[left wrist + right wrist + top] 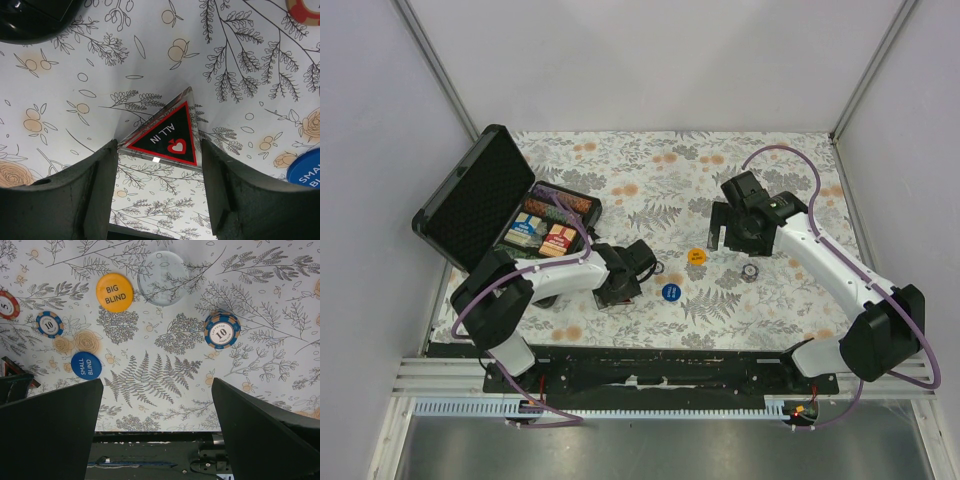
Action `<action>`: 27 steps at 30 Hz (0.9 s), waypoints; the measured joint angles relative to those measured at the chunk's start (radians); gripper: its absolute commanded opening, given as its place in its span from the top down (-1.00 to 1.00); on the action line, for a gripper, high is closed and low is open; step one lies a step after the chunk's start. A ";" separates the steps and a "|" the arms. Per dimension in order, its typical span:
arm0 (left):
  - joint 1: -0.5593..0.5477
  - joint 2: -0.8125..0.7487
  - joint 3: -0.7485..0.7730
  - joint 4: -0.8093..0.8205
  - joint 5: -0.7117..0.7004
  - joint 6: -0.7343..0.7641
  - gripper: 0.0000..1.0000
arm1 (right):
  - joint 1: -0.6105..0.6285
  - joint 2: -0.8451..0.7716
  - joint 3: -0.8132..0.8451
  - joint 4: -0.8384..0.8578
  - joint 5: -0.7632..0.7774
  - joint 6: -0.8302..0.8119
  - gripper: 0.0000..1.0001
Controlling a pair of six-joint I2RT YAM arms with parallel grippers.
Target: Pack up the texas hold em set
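Observation:
The black case (470,205) lies open at the table's left, with rows of striped chips (560,204) and card boxes (557,240) inside. A dark red-edged "ALL IN" triangle (167,136) lies flat on the cloth. My left gripper (159,152) is closed on it, a finger at each base corner. The right gripper (157,390) hangs open and empty above the cloth. Below it lie the orange BIG BLIND button (115,292), the blue SMALL BLIND button (86,365) and loose chips (222,330).
A clear round disc (163,278) lies beside the orange button. More chips (49,324) lie toward the left arm. The case lid (455,210) stands propped up on the left. A metal rail (650,375) runs along the near edge.

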 measured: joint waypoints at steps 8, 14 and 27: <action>0.000 -0.037 0.019 -0.005 -0.013 0.029 -0.08 | -0.004 0.000 0.000 0.000 0.000 0.000 -0.96; 0.000 -0.118 0.074 -0.037 -0.055 0.048 -0.08 | -0.004 0.000 0.001 0.000 -0.003 0.001 -0.96; 0.105 -0.264 0.128 -0.130 -0.121 0.100 -0.08 | -0.004 0.000 0.010 0.001 -0.022 0.004 -0.96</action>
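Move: My left hand already pinches the ALL IN triangle at the table; the open case's tray has its middle about 12 cm ahead and 17 cm to the left, about level. The case handle sits some 9 cm ahead and 7 cm left, the red 5 chip 9 cm ahead and 4 cm right, and the blue 10 chip 7 cm ahead and 8 cm right. From my right hand, the tray is roughly 43 cm left, 5 cm ahead and 12 cm lower. I lift the triangle straight off the tabletop with my left hand, climbing about 11 cm while easing some 5 cm forward, and keep it pinched by its corners. I drift slightly right at first, then swing left towards the case near the end. My fingertips tip outward, away from my base, by about 15 degrees as I rise. ##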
